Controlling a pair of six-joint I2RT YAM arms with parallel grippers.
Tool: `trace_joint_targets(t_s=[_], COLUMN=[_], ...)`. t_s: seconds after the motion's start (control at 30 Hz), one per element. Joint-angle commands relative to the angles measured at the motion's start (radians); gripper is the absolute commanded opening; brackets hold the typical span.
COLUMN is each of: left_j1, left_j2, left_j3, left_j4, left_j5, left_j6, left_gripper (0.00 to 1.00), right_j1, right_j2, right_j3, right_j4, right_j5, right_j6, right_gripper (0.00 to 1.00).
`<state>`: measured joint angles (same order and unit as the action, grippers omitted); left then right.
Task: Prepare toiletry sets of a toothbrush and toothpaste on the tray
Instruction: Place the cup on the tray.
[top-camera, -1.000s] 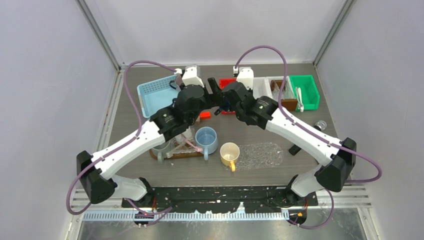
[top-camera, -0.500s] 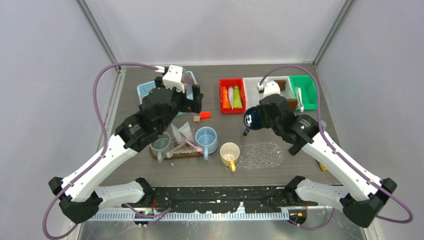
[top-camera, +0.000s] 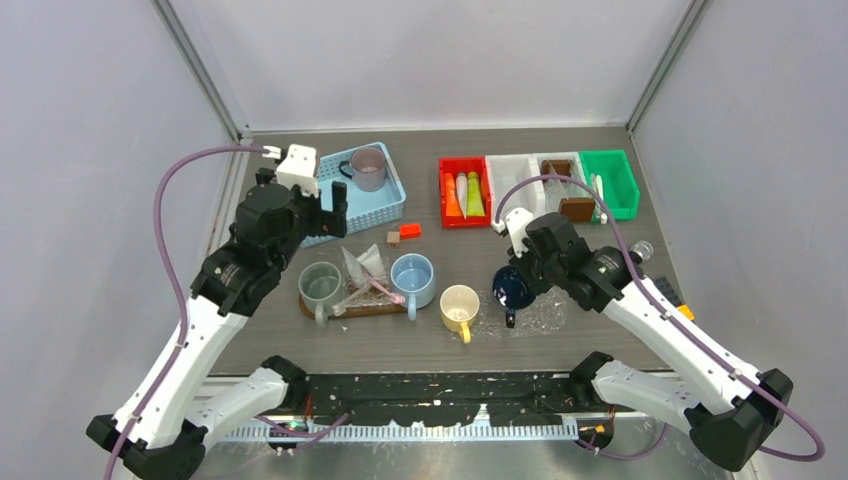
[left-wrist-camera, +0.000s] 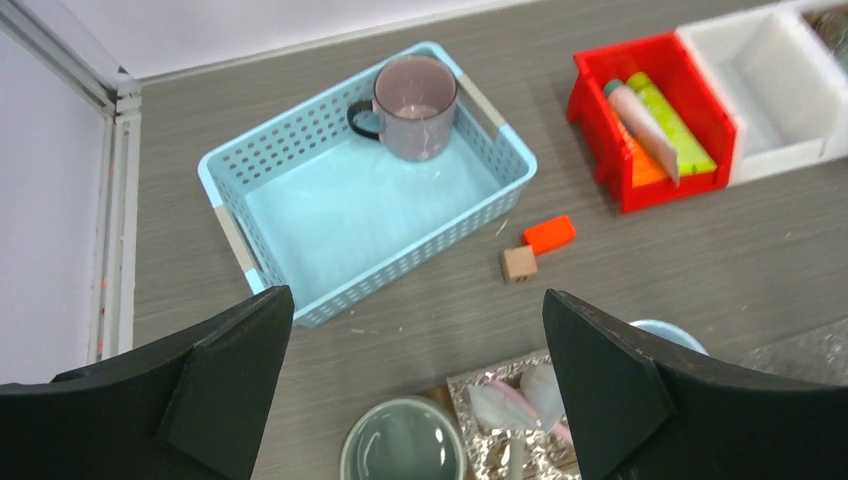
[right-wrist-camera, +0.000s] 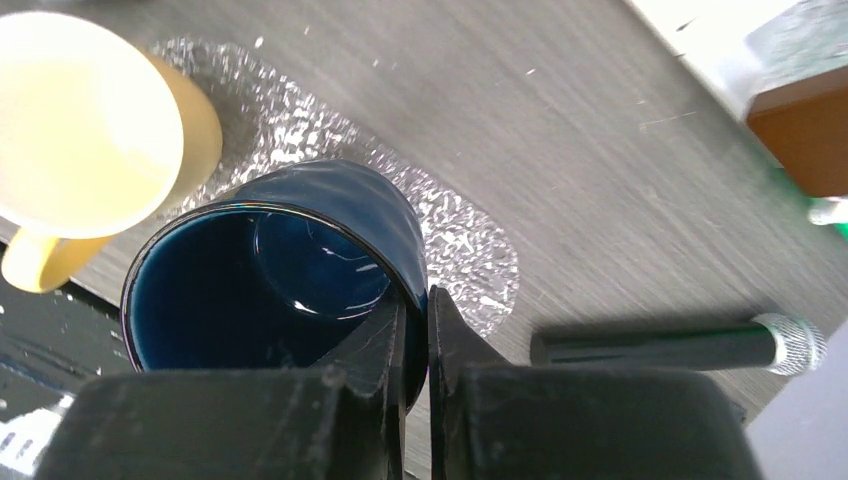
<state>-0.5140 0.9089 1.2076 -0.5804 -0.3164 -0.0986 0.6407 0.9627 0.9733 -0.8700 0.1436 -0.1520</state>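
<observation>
My right gripper (top-camera: 518, 276) (right-wrist-camera: 418, 310) is shut on the rim of a navy mug (top-camera: 512, 290) (right-wrist-camera: 260, 280), one finger inside and one outside. The mug is over a clear oval tray (top-camera: 545, 305) (right-wrist-camera: 470, 250), beside a cream-yellow mug (top-camera: 459, 305) (right-wrist-camera: 85, 110). My left gripper (top-camera: 333, 208) (left-wrist-camera: 418, 300) hangs open and empty above the table, near a grey-green mug (top-camera: 320, 283) (left-wrist-camera: 405, 440). That mug stands on a brown tray (top-camera: 350, 308) with a pink toothbrush (top-camera: 385, 290). A light blue mug (top-camera: 412, 278) stands at that tray's right end. Toothpaste tubes (top-camera: 462, 192) (left-wrist-camera: 650, 115) lie in a red bin.
A mauve mug (top-camera: 367, 168) (left-wrist-camera: 415, 105) stands in a light blue basket (top-camera: 310, 225) (left-wrist-camera: 350, 210). A small orange block (top-camera: 410, 231) and a brown block (top-camera: 393, 237) lie loose. White bins and a green bin (top-camera: 620, 185) line the back right. A black cylinder (right-wrist-camera: 650, 345) lies right of the clear tray.
My right arm has carried the navy mug from near the red bin down to the clear tray. My left arm has drawn back to the left, uncovering the basket, and its jaws have opened wide.
</observation>
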Motion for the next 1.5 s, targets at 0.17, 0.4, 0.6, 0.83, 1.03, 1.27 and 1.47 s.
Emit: trace_joint_targets(t_s=[0.17, 0.4, 0.6, 0.83, 1.03, 1.27, 1.47], left_j1=[0.022, 0.027, 0.029, 0.031, 0.031, 0.031, 0.031], left_j2=[-0.027, -0.069, -0.095, -0.097, -0.105, -0.104, -0.099], left_j3=[-0.141, -0.193, -0.222, -0.228, -0.24, -0.244, -0.246], left_j4=[0.108, 0.156, 0.188, 0.197, 0.212, 0.22, 0.221], left_j5=[0.013, -0.032, -0.073, -0.078, -0.094, -0.093, -0.092], left_j6=[0.074, 0.093, 0.121, 0.13, 0.138, 0.143, 0.145], left_gripper=[1.0, 1.0, 1.0, 1.0, 1.0, 1.0, 1.0], right_j1=[-0.026, -0.045, -0.056, -0.061, -0.062, -0.061, -0.061], right_j2=[-0.002, 0.032, 0.089, 0.117, 0.127, 0.139, 0.122], right_j3=[-0.146, -0.209, -0.214, -0.221, -0.231, -0.235, -0.246], right_j4=[0.178, 0.265, 0.307, 0.302, 0.3, 0.291, 0.29], right_j5=[-0.18, -0.202, -0.209, -0.209, -0.215, -0.197, -0.194], right_j6=[-0.081, -0.071, -0.082, -0.09, -0.092, -0.095, -0.094], right_gripper=[0.0, 0.0, 0.0, 0.0, 0.0, 0.0, 0.11])
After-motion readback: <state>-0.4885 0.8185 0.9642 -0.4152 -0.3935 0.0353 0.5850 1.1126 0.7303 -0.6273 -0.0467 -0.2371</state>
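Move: The right hand already holds the navy cup by its rim; its spot on the clear tray lies about 4 cm back, 4 cm to the left and 18 cm below. The yellow cup stands some 13 cm left and 4 cm back, the light-blue cup about 23 cm left and 2 cm ahead, both roughly 14 cm lower. From the left hand that tray spot is about 38 cm right, 14 cm back and 35 cm down. The right hand lowers the pinched navy cup about 10 cm towards the tray; the open left hand sinks 5 cm. ##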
